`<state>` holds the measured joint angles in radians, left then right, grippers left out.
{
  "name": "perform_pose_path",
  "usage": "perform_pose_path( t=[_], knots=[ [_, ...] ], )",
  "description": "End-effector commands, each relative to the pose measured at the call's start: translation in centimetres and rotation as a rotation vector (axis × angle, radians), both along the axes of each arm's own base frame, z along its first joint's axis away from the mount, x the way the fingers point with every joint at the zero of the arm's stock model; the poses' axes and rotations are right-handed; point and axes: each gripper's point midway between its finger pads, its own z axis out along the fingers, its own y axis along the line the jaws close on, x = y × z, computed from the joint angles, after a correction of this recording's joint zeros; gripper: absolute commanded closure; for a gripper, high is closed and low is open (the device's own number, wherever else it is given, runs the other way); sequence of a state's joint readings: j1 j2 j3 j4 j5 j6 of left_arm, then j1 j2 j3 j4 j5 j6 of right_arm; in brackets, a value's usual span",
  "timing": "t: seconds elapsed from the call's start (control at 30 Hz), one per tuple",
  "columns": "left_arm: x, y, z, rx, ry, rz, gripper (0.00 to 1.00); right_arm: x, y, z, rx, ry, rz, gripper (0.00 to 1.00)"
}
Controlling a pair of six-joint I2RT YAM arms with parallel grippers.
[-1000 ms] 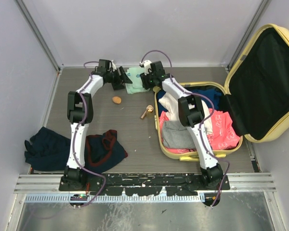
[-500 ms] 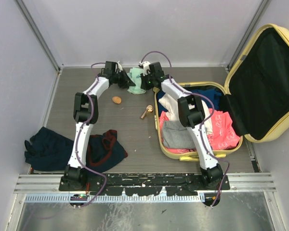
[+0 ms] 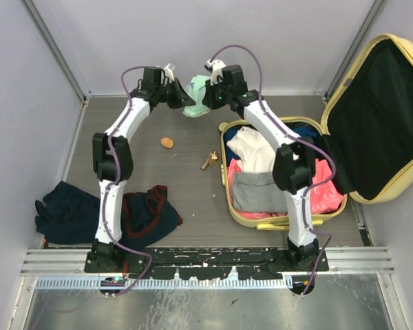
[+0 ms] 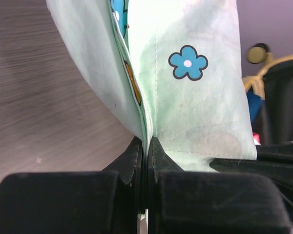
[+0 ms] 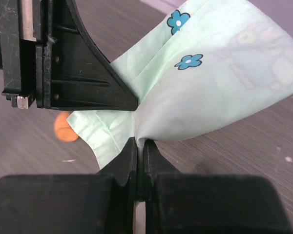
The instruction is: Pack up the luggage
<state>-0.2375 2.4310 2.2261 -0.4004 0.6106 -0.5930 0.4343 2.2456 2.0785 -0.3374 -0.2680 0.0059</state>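
Note:
A pale green cloth with blue flowers (image 3: pixel 195 96) hangs above the far end of the table, pinched from both sides. My left gripper (image 3: pixel 184 97) is shut on its left edge; in the left wrist view the jaws (image 4: pixel 145 142) clamp a fold of the cloth (image 4: pixel 190 97). My right gripper (image 3: pixel 206 97) is shut on the other side, its jaws (image 5: pixel 139 142) gripping the cloth (image 5: pixel 210 92) right beside the left gripper's fingers (image 5: pixel 83 73). The luggage (image 3: pixel 226 189), pale yellow, lies open at the right with its black-lined lid (image 3: pixel 378 110) standing up.
In the luggage lie white (image 3: pixel 251 148), grey (image 3: pixel 255 192), pink (image 3: pixel 325 189) and blue (image 3: pixel 304 130) clothes. An orange egg-shaped thing (image 3: pixel 166 143) and a small brass piece (image 3: pixel 210 160) lie mid-table. Dark garments (image 3: pixel 65 213) (image 3: pixel 151 210) lie at the near left.
Both grippers have closed on the green cloth, which lay flat on the table, and have raised it toward the back wall.

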Motion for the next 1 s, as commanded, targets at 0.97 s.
perform_pose_path(
  t=[0.97],
  knots=[
    [-35.5,-31.0,6.8,-0.013,-0.179,-0.502,1.0,-33.0,-38.9,2.3,-0.514,0.228,-0.346,1.0]
  ],
)
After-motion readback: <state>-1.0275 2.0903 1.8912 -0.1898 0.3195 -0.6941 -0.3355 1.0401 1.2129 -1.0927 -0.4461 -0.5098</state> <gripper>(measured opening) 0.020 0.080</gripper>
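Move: The open suitcase's packed half, where the held mint cloth is bound, has its middle about 21 cm back and 32 cm right of the left hand, 8 cm lower; from the right hand, about 19 back, 26 right and 12 lower. From the right hand, the white shirt inside is 10 back and 15 right, the gray garment 27 back and 19 right, and the gold-capped bottle on the table 14 straight back. The mint cloth, already off the table and still pinched at both ends, is carried back and to the right, some 45 cm, from beyond the table's things to over the packed suitcase. Both shut grippers first climb 12 to 15 cm, then sweep across and sink 6 to 8 cm near the end; the left turns clockwise about 30 degrees, the right somewhat less. ##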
